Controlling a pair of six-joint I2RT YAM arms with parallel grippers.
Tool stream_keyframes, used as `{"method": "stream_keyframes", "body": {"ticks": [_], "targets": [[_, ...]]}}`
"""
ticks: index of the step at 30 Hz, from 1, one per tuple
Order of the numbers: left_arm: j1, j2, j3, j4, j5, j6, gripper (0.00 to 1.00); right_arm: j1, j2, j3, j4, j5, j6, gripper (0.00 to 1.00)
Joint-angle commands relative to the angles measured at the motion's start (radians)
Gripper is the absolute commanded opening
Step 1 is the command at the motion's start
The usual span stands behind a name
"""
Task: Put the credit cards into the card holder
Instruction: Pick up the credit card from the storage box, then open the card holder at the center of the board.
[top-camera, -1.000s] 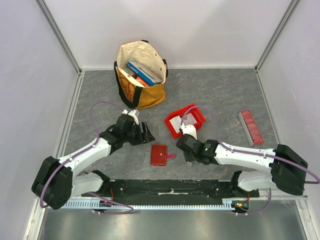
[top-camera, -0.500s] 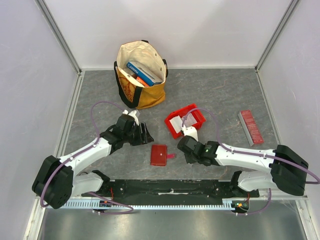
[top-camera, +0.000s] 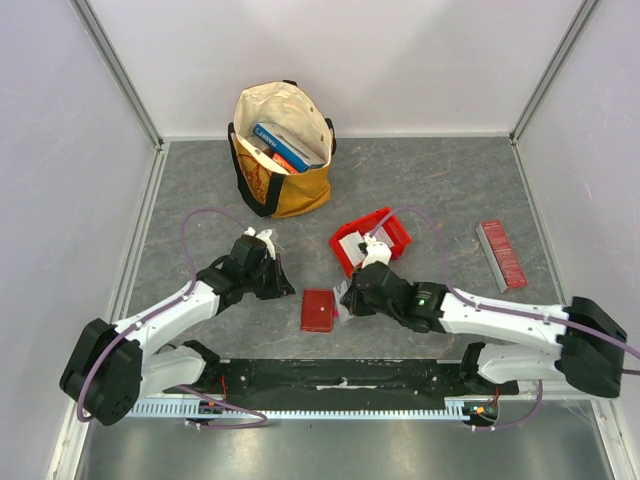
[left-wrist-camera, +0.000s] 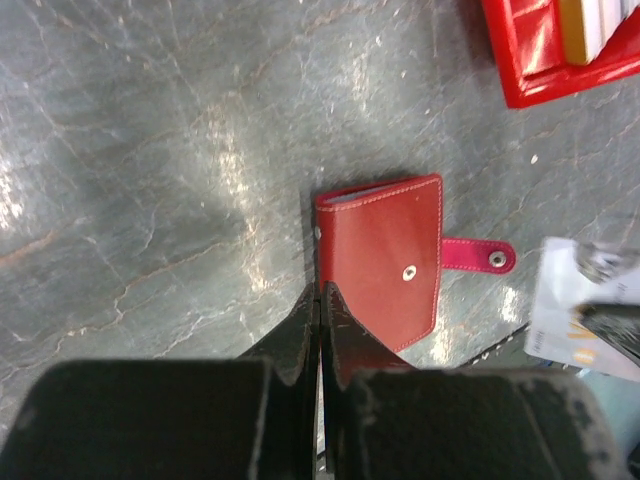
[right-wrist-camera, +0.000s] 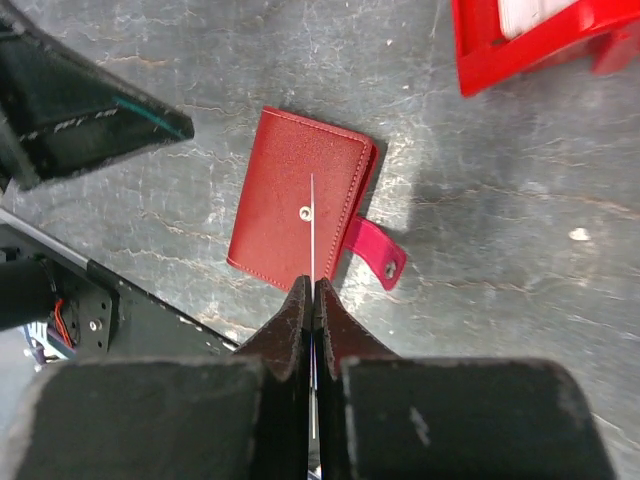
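Observation:
The card holder (top-camera: 318, 310) lies closed on the grey table between the arms, its snap tab (left-wrist-camera: 478, 255) unfastened and sticking out to the side. My right gripper (right-wrist-camera: 313, 285) hovers above it, shut on one credit card (right-wrist-camera: 312, 225), seen edge-on as a thin white line over the card holder (right-wrist-camera: 300, 215). The left wrist view shows that card (left-wrist-camera: 565, 315) face-on at the right edge. My left gripper (left-wrist-camera: 320, 292) is shut with nothing in it, its tips at the left edge of the card holder (left-wrist-camera: 380, 260). More credit cards (top-camera: 350, 246) sit in the red bin.
A bright red plastic bin (top-camera: 392, 234) stands just behind the card holder. A yellow tote bag (top-camera: 283, 150) with blue books is at the back. A long ridged red strip (top-camera: 501, 255) lies at the right. The black base rail (top-camera: 340, 375) runs along the near edge.
My left gripper has shut and slid closer to the card holder's left edge. My right gripper has moved left with the card, from beside the card holder to over it.

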Motion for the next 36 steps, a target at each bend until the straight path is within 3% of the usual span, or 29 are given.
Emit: {"method": "stream_keyframes", "body": {"ticks": [1, 7, 19, 36], "targets": [[0.000, -0.045, -0.030, -0.019, 0.042, 0.010, 0.02, 0.007, 0.118, 0.014, 0.154, -0.007, 0.176, 0.00], [-0.005, -0.060, -0.058, -0.010, 0.051, -0.014, 0.02, 0.007, 0.186, -0.018, 0.235, -0.005, 0.208, 0.00], [-0.016, 0.016, -0.047, 0.019, 0.064, -0.007, 0.02, 0.013, 0.192, -0.052, 0.180, 0.077, 0.234, 0.00], [-0.036, 0.098, -0.046, 0.071, 0.081, -0.016, 0.02, 0.013, 0.257, -0.074, 0.235, 0.047, 0.236, 0.00]]}}
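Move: The card already pinched in the right hand is bound for the red card holder, whose middle lies level with that hand, about 7 cm to its left and 10 cm below. The holder's pink flap sticks out right under the hand, only about 1 cm to its left. The red storage box stands some 16 cm ahead and 5 cm right of the hand. From the left hand, the holder is about 4 cm back, 5 cm right and 5 cm down. Still pinching the card, the right hand brings it down about 7 cm to the holder's flap side, swinging some 3 cm left at first and then easing half of that back to the right as it sinks on, turning about 10 degrees clockwise. The left hand, fingers kept shut, draws back some 2.5 cm and sinks 3.5 cm beside the holder's left edge. ##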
